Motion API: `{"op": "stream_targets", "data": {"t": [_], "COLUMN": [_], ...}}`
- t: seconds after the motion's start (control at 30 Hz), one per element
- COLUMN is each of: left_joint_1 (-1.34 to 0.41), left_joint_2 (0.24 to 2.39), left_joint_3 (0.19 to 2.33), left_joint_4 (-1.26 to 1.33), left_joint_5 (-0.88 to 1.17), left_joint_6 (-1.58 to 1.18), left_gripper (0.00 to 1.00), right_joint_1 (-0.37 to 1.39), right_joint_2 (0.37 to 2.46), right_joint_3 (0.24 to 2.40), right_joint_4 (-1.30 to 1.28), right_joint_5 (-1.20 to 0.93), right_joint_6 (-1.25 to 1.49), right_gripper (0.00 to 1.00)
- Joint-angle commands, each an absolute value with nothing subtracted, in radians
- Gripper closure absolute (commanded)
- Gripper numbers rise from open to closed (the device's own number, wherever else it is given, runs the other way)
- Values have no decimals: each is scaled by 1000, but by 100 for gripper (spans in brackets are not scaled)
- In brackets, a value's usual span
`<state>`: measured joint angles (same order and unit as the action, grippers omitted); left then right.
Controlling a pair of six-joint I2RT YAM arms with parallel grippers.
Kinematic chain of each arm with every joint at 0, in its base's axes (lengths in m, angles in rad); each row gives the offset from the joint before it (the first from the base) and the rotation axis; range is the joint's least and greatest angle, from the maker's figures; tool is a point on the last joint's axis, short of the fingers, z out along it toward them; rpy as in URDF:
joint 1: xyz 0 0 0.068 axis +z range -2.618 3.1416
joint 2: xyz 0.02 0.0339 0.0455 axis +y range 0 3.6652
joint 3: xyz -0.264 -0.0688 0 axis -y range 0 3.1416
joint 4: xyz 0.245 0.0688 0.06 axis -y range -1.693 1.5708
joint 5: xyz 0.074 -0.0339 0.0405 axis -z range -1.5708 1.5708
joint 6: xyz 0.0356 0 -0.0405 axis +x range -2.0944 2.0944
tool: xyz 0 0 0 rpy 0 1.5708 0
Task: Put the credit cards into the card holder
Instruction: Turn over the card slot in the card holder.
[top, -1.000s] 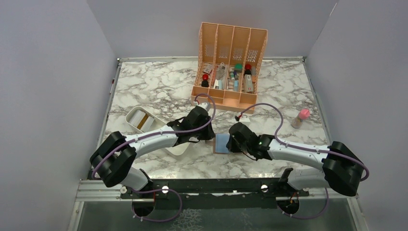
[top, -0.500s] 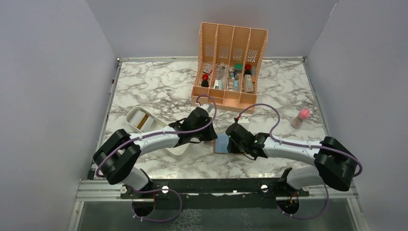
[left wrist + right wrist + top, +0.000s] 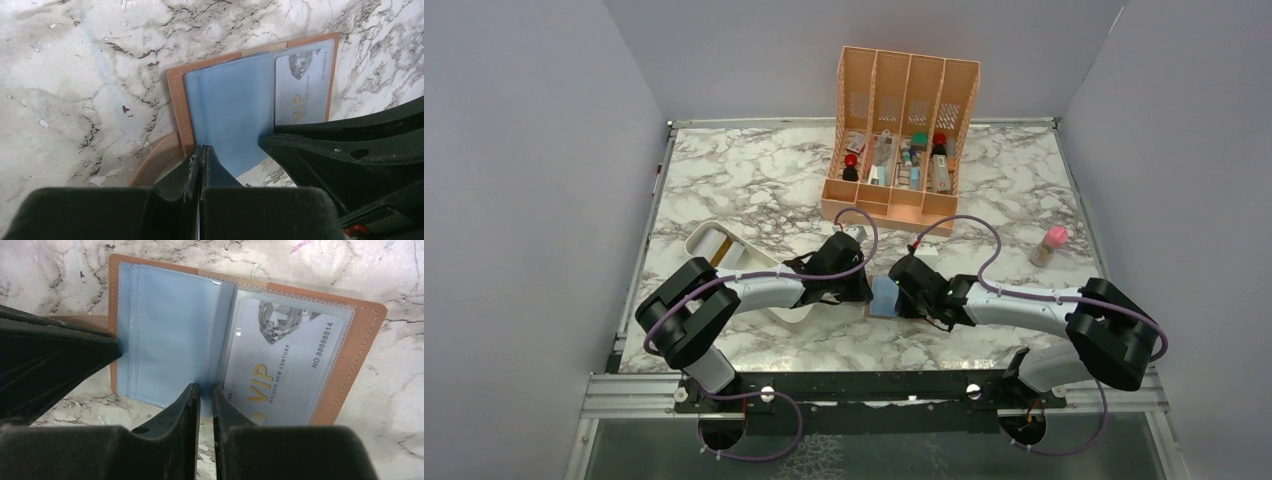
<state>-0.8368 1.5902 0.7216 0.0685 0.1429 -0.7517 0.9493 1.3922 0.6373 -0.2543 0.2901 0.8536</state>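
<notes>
The card holder [image 3: 883, 297] lies open on the marble between my two grippers, brown outside [image 3: 367, 340] and light blue inside [image 3: 230, 110]. A silver VIP credit card [image 3: 285, 360] sits in its clear right-hand sleeve and also shows in the left wrist view as a pale card [image 3: 300, 85]. My left gripper [image 3: 201, 148] is shut, tips resting on the holder's near edge by the brown stitched border. My right gripper [image 3: 205, 387] stands a narrow gap apart, straddling the near edge of the middle sleeve fold. In the top view the left gripper [image 3: 862, 290] and right gripper [image 3: 900, 294] nearly meet.
A white oblong tray [image 3: 696, 240] with flat gold and white items lies under the left arm. A tall peach organizer [image 3: 904, 205] full of small items stands at the back. A pink-capped bottle [image 3: 1050, 245] stands at the right. Grey walls close in three sides.
Both grippers have come down lower over the card holder. The left elbow has swung right and the right elbow left.
</notes>
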Motion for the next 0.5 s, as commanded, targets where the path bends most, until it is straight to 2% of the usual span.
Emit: {"op": "stream_targets", "data": {"t": [0.0, 0.23, 0.3, 0.47], "left_joint_1": [-832, -833, -834, -833], "left_joint_2": [1590, 1549, 1533, 1535], "left_joint_3": [723, 723, 715, 708], "left_joint_4": [87, 79, 100, 158], "left_joint_5": [153, 163, 185, 239], "left_joint_6": [-754, -768, -781, -805], "left_gripper": [100, 97, 95, 95], "right_joint_1": [954, 925, 907, 893], "right_joint_2": [1398, 1320, 1288, 1225], "right_joint_3": [604, 517, 484, 440], "right_joint_4": [-225, -105, -54, 6], "right_joint_5": [294, 219, 188, 157], "right_joint_6": [866, 850, 844, 847], "right_gripper": [86, 99, 99, 99]}}
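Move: The card holder lies open under both hands. Its middle is about 3 cm ahead of the right hand, neither left nor right of it, and about 1 cm below; the VIP card in the right page sits roughly 3 cm ahead and 4 cm to the right. From the left hand, at the left page's outer border, the holder's middle is some 7 cm right, 2 cm ahead and 1 cm below; its brown strap sticks out about 2 cm left, level with it. At the crease between the blue sleeves and the VIP page, the right fingers shut from a small gap while the hand stays low, then it rolls its left side up about 8 degrees and eases half a centimetre right and back. The left hand first holds still with nearly shut fingers on the left page's edge, then lifts off about 1.5 cm, drifting slightly right. ##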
